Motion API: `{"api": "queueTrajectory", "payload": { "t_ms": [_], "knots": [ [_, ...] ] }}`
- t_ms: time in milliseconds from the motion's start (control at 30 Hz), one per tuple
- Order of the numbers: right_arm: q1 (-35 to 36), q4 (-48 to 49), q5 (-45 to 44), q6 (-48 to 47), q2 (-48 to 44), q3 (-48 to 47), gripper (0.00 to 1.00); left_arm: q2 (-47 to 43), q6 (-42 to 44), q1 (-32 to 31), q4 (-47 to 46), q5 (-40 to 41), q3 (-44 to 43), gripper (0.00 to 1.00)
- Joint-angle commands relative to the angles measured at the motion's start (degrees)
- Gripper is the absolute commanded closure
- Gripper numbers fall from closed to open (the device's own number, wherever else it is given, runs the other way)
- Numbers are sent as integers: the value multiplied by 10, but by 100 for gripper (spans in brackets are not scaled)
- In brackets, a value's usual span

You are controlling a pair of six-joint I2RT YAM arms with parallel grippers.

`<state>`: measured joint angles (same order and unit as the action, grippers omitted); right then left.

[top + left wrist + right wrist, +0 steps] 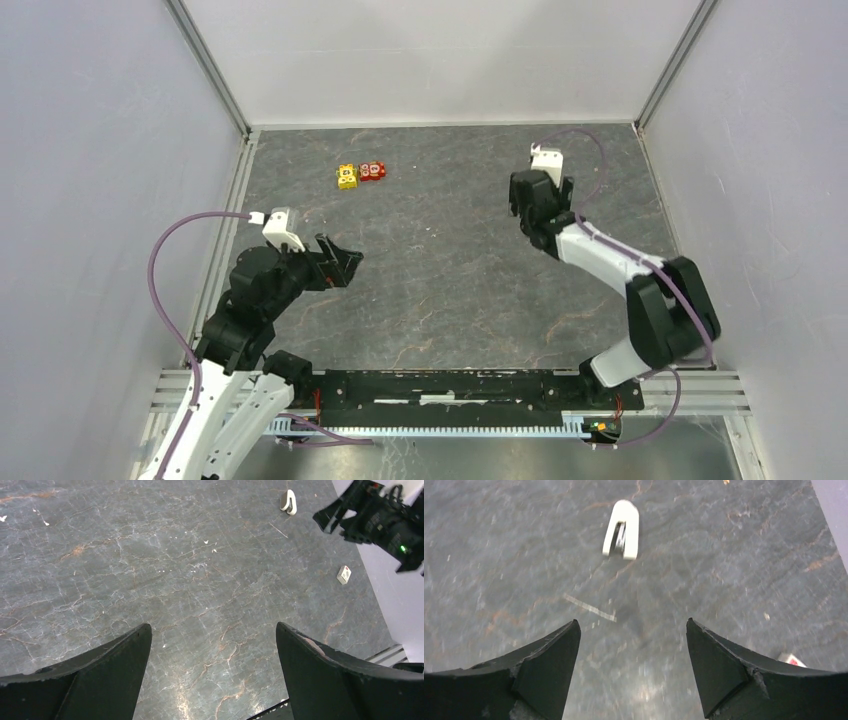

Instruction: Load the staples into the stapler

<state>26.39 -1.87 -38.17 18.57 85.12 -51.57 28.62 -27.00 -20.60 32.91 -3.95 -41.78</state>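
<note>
The stapler, small, cream-white and rounded with grey metal inside, lies on the dark marbled table ahead of my right gripper. That gripper is open, empty and hangs above the table. A thin silvery strip of staples lies between the stapler and the right fingertips. In the left wrist view the stapler and the strip lie far off, near the right gripper. My left gripper is open over bare table. From above, the left gripper and right gripper are far apart; the stapler is hidden there.
A small white box with a red mark lies near the right wall, also at the right wrist view's edge. Yellow and red toy blocks sit at the back left. Grey walls enclose the table on three sides.
</note>
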Motion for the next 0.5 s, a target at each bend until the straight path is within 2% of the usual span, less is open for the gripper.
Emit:
{"api": "queueTrajectory", "payload": {
  "t_ms": [0,100,267,467],
  "knots": [
    [-68,69,89,-28,85,-85,17,-11,18,3,-11,8,4,0],
    [-94,69,137,-26,147,-133,19,-10,18,3,-13,6,4,0],
    [-115,71,158,-25,227,-193,19,-4,20,3,-14,4,3,0],
    [-120,52,133,-29,285,-246,18,-2,20,3,-12,8,2,0]
  ]
}}
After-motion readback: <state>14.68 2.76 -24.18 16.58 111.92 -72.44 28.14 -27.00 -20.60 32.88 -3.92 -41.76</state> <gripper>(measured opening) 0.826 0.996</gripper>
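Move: The stapler stands on the table about 14 cm ahead of the right hand, neither left nor right of it, and some 11 cm lower. The thin pale strip lies about 4 cm ahead and 6 cm to the hand's left; the small white box is roughly 6 cm back and 14 cm to its right, both on the table. From the left hand the stapler is about 33 cm ahead, 42 cm right and 22 cm below. Forward at speed, then slower and sloping down more steeply, the right hand travels about 12 cm out and some 6 cm down towards the stapler, passing over the table to the right of the thin pale strip. The wrist tips down and rolls only slightly, about 5 degrees; the fingers stay wide open and touch nothing yet. ##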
